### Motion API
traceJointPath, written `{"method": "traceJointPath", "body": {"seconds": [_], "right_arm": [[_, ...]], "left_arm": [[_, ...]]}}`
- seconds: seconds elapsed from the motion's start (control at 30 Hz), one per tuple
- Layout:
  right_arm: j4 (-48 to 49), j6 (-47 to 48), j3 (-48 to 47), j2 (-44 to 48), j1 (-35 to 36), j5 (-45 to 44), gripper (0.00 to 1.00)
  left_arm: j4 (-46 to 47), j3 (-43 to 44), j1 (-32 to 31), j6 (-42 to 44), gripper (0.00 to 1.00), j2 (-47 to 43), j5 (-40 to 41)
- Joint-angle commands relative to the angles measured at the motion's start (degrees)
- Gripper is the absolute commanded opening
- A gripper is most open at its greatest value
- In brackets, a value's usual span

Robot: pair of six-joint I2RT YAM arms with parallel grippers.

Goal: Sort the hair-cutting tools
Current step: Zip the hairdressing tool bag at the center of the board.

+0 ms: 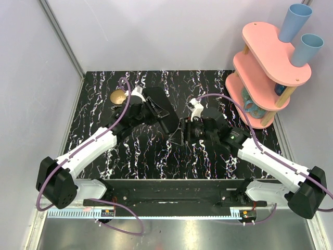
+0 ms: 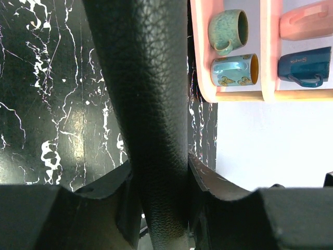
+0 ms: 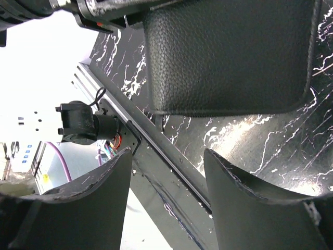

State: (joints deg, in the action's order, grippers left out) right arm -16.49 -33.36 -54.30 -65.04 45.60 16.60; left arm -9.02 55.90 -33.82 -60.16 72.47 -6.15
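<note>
No hair-cutting tools show in any view. A black, leather-grained folding case (image 1: 162, 112) lies slanted over the middle of the marbled black mat. My left gripper (image 1: 147, 108) is shut on it near its middle. In the left wrist view the case (image 2: 151, 94) fills the gap between the jaws of that gripper (image 2: 160, 162), and both press its sides. My right gripper (image 1: 180, 134) stands open at the case's near end. In the right wrist view the case (image 3: 229, 57) lies just beyond the parted fingers of the right gripper (image 3: 167, 153), with nothing between them.
A small brass-coloured bowl (image 1: 118, 96) sits left of the left gripper. A pink tiered rack (image 1: 265, 73) at the right holds mugs (image 2: 229, 30) and two blue cups (image 1: 294, 21). A black rail (image 3: 171, 166) runs along the mat's near edge.
</note>
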Motion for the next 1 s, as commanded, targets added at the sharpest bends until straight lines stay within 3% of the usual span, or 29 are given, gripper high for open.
{"method": "traceJointPath", "body": {"seconds": [0.0,0.53,0.8,0.97], "right_arm": [[4.97,-1.09,-2.65,-1.41,0.71,0.36,0.66],[13.76,-7.94,-0.36,-3.17,1.06,-0.52,0.49],[13.59,-10.14,0.43,-3.78,1.07,-3.32,0.29],[13.68,-12.51,1.30,-2.99,0.98,-6.05,0.11]], "left_arm": [[7.16,2.90,-1.07,-1.71,0.37,-1.19,2.11],[7.87,3.25,-2.83,0.40,0.37,-1.54,2.11],[8.75,2.64,-3.62,0.31,0.37,-1.54,1.67],[8.84,2.02,-3.88,0.39,0.37,-2.24,2.72]]}}
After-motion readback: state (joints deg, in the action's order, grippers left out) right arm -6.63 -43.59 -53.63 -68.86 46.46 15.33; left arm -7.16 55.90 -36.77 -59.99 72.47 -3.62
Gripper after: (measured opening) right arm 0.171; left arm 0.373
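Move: The bag's zipper pull, at the near end of the bag, lies about 3 cm to the right hand's left, 2 cm farther out and a touch higher; the bag's middle is some 11 cm ahead of that hand, 6 cm to its left and about 2 cm up. From the left hand, which already grips the bag at its middle, the pull is roughly 8 cm back, 2 cm to the left and about level. The zipper pull at the bag's near corner is met by the right hand, which eases about 3 cm to its left and a little forward, rises about a centimetre and rolls its left side up some 10 degrees. Its half-open fingers close to a narrow gap to pinch the pull, while the left hand keeps its hold on the raised bag and drifts about a centimetre to the right. ##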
